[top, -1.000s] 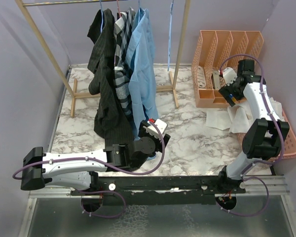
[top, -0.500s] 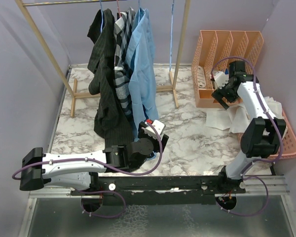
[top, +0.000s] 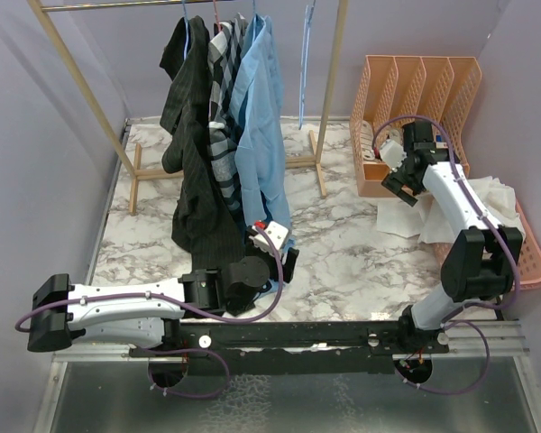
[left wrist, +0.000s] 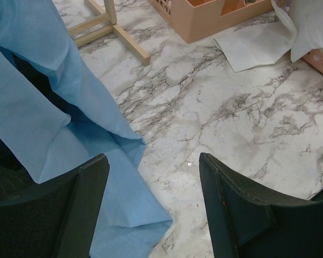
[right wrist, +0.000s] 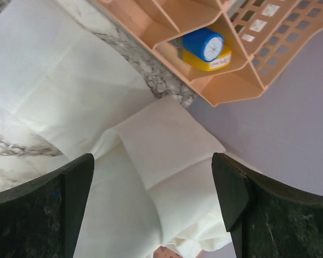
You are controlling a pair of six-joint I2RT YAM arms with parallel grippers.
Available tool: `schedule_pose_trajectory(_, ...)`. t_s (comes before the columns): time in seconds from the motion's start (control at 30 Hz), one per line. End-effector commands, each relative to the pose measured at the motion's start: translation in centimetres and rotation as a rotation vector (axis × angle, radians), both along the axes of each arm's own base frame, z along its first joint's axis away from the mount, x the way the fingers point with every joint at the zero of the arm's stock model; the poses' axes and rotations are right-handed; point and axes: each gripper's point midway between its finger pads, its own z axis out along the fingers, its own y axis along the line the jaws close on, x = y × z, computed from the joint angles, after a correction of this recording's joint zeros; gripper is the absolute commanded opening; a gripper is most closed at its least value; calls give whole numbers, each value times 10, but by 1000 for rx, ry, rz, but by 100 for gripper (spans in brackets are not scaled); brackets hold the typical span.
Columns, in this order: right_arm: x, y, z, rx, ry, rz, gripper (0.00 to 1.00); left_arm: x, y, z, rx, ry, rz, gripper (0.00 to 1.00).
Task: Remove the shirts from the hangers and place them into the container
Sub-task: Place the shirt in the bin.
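Three shirts hang from hangers on the wooden rack: black pinstriped (top: 191, 162), checked (top: 224, 117) and light blue (top: 260, 117). An empty light blue hanger (top: 307, 63) dangles beside them. The white shirt (top: 487, 194) lies draped over the salmon-pink container (top: 534, 262), one part spilling onto the table. My left gripper (top: 285, 260) is open low over the table, at the light blue shirt's hem (left wrist: 54, 107), nothing between its fingers (left wrist: 231, 204). My right gripper (top: 395, 185) is open above the white shirt (right wrist: 151, 134), holding nothing.
A peach file organizer (top: 415, 90) stands at the back right with a blue-and-yellow item (right wrist: 204, 48) in one slot. The rack's wooden feet (top: 135, 176) and post (top: 329, 99) rest on the marble table. Purple walls close in the sides.
My right arm has shifted slightly left at the organizer's front. My left gripper has drawn slightly back and left below the blue shirt. Both stayed open.
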Motion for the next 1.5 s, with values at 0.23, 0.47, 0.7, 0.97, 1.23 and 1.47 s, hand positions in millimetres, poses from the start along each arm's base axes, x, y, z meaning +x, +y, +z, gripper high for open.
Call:
schedule_pose_trajectory(0.23,7,-21,-4,-129,-59,-33,81,-5,-8,6,-49,19,-29,71)
schedule_pose_trajectory(0.47,12,-24,-21,-137,-58,-67,69,-5,-7,6,-45,20,-28,71)
schedule_pose_trajectory(0.7,21,-27,-33,-134,-95,-111,45,-5,-10,3,-39,26,-30,71)
schedule_pose_trajectory(0.97,37,-37,1,-52,-241,-209,1,-5,-11,4,-34,24,-30,71)
schedule_pose_trajectory(1.23,35,-31,128,371,-487,-300,1,-4,-19,3,-22,20,-44,71)
schedule_pose_trajectory(1.47,-15,-47,239,460,-812,-388,1,-4,-32,8,-6,16,-68,71)
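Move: The nearest fold of the white shirt lies just under the right fingers, about 2 cm ahead, 3 cm right and 5 cm below; the shirt bridges the table and the bin's left side. The bin's middle is some 19 cm right, 9 cm back and 12 cm lower, and the sectioned crate's middle about 15 cm ahead, level sideways. From the left hand, that fold is roughly 20 cm ahead, 36 cm right and 10 cm below. The white shirt's fold is taken by the right hand, which sinks about 4 cm onto it while easing a little forward and right, fingers closing from wide open to shut and pinching the cloth. Then the hand sweeps up some 20 cm, drifting slightly right towards the bin's side, drawing the shirt up with it as the wrist swings the fingers up from pointing down by roughly 40 degrees and turns clockwise. ##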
